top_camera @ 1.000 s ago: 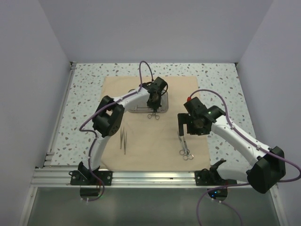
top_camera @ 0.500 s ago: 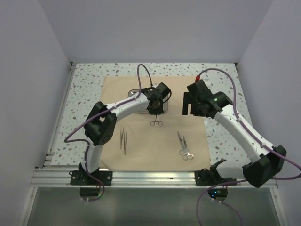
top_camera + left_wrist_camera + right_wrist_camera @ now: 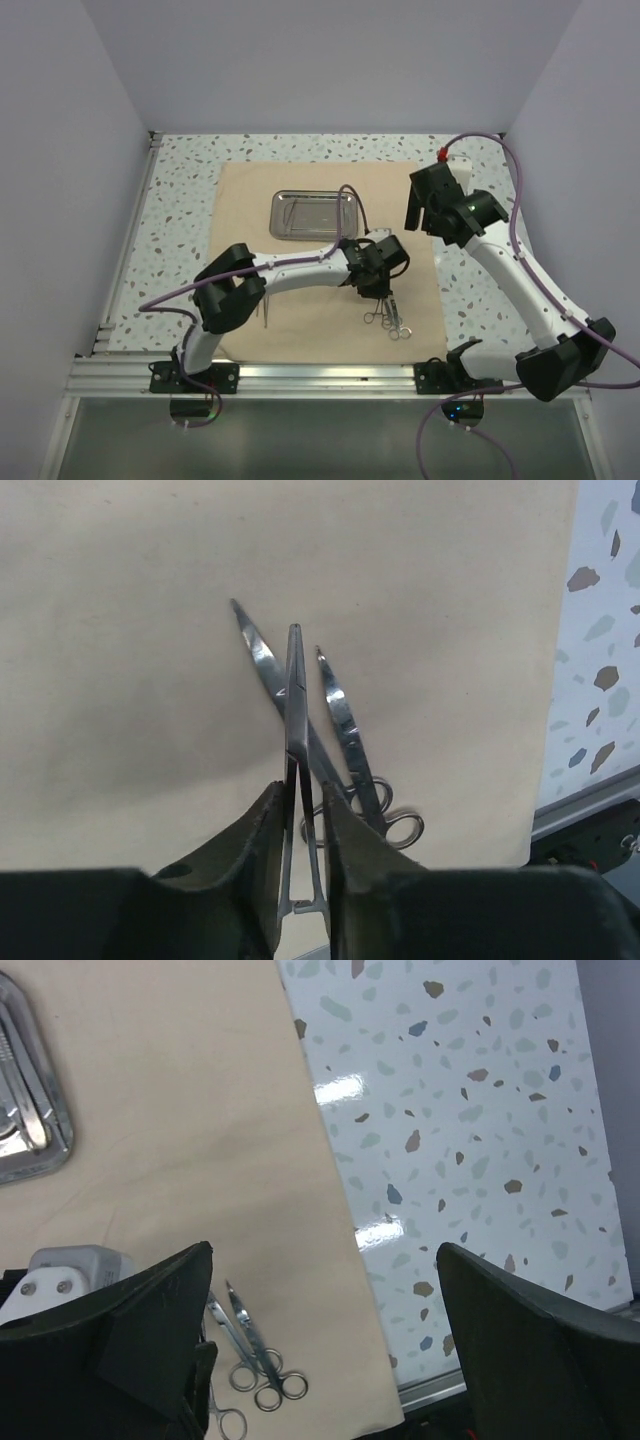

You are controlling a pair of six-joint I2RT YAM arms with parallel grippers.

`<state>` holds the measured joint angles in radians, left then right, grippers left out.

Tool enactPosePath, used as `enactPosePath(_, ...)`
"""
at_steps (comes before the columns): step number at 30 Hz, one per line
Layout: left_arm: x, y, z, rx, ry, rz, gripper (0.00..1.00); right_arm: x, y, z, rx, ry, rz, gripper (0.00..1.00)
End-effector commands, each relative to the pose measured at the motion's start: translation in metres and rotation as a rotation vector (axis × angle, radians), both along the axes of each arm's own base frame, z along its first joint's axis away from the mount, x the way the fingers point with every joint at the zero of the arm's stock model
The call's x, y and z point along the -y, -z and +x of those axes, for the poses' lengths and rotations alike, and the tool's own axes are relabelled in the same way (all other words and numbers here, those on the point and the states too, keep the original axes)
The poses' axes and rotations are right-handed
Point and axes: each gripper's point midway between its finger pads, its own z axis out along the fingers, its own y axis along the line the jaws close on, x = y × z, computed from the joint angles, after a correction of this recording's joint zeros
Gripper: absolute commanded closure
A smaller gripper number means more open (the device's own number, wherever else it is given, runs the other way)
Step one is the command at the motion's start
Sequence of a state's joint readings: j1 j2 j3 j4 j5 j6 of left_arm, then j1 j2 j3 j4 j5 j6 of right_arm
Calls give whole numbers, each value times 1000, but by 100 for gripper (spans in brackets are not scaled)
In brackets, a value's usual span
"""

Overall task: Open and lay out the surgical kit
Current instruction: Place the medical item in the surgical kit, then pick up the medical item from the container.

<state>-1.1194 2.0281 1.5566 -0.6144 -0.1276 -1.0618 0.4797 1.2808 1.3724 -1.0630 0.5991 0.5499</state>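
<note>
The tan cloth [image 3: 300, 330] lies spread flat on the table. The steel tray [image 3: 345, 228] sits on its far part with a thin instrument inside. My left gripper [image 3: 379, 291] is shut on ring-handled forceps [image 3: 296, 695] over the cloth's near right part, right beside the scissors [image 3: 397, 322]. In the left wrist view the scissors [image 3: 342, 723] lie on the cloth just past the forceps. My right gripper [image 3: 424, 209] is wide open and empty, raised over the cloth's right edge. The right wrist view shows the scissors [image 3: 252, 1354] and the tray [image 3: 52, 1145] below it.
Tweezers [image 3: 266, 314] lie on the cloth's near left, partly behind my left arm. Speckled tabletop [image 3: 470, 290] borders the cloth on the right. A metal rail [image 3: 320, 375] runs along the near edge. White walls close in the left, far and right sides.
My left gripper has carried the forceps from the tray to the near right of the cloth, beside the scissors. My right gripper has risen and drawn back to the far right, away from the scissors.
</note>
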Motion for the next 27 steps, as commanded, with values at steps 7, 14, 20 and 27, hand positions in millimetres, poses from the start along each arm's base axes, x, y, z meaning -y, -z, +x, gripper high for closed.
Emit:
enactPosePath(7,37,-45,18,83,44,-76,32,24,-3,-11,15,68,-36,2)
enactPosePath(14,-33,-89,92,254,47,39,34,21,-24,-6,44,48,-11,2)
enactPosePath(20,-120,-67,175,383,112,324,33,14,-30,-8,34,0,28,2)
enactPosePath(27,-186,-40,252,378,30,352,35,10,-11,-22,-37,-27,52,2)
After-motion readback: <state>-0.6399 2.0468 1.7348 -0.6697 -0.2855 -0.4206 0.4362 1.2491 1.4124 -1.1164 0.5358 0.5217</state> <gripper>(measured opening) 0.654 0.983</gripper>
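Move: The left hand still pinches the hemostat low over the cloth; its resting spot is only about 2 cm back and 1 cm left, some 4 cm below. The laid-out scissors lie around 2 cm back and 2 cm right, just beside that spot. The tray sits roughly 19 cm ahead and 17 cm left, the tweezers level and about 28 cm left. From the right hand, the spot is about 12 cm back, 12 cm left and 22 cm down. The left hand lets go of the hemostat beside the scissors, spreading its fingers to about two thirds while it dips roughly 2 cm and eases right. It then lifts clear and sweeps forward and left, about 20 cm each way, over the tray, its fingers swinging some 25 degrees to lean more forward and less right, and starts to sink with them open and empty. ##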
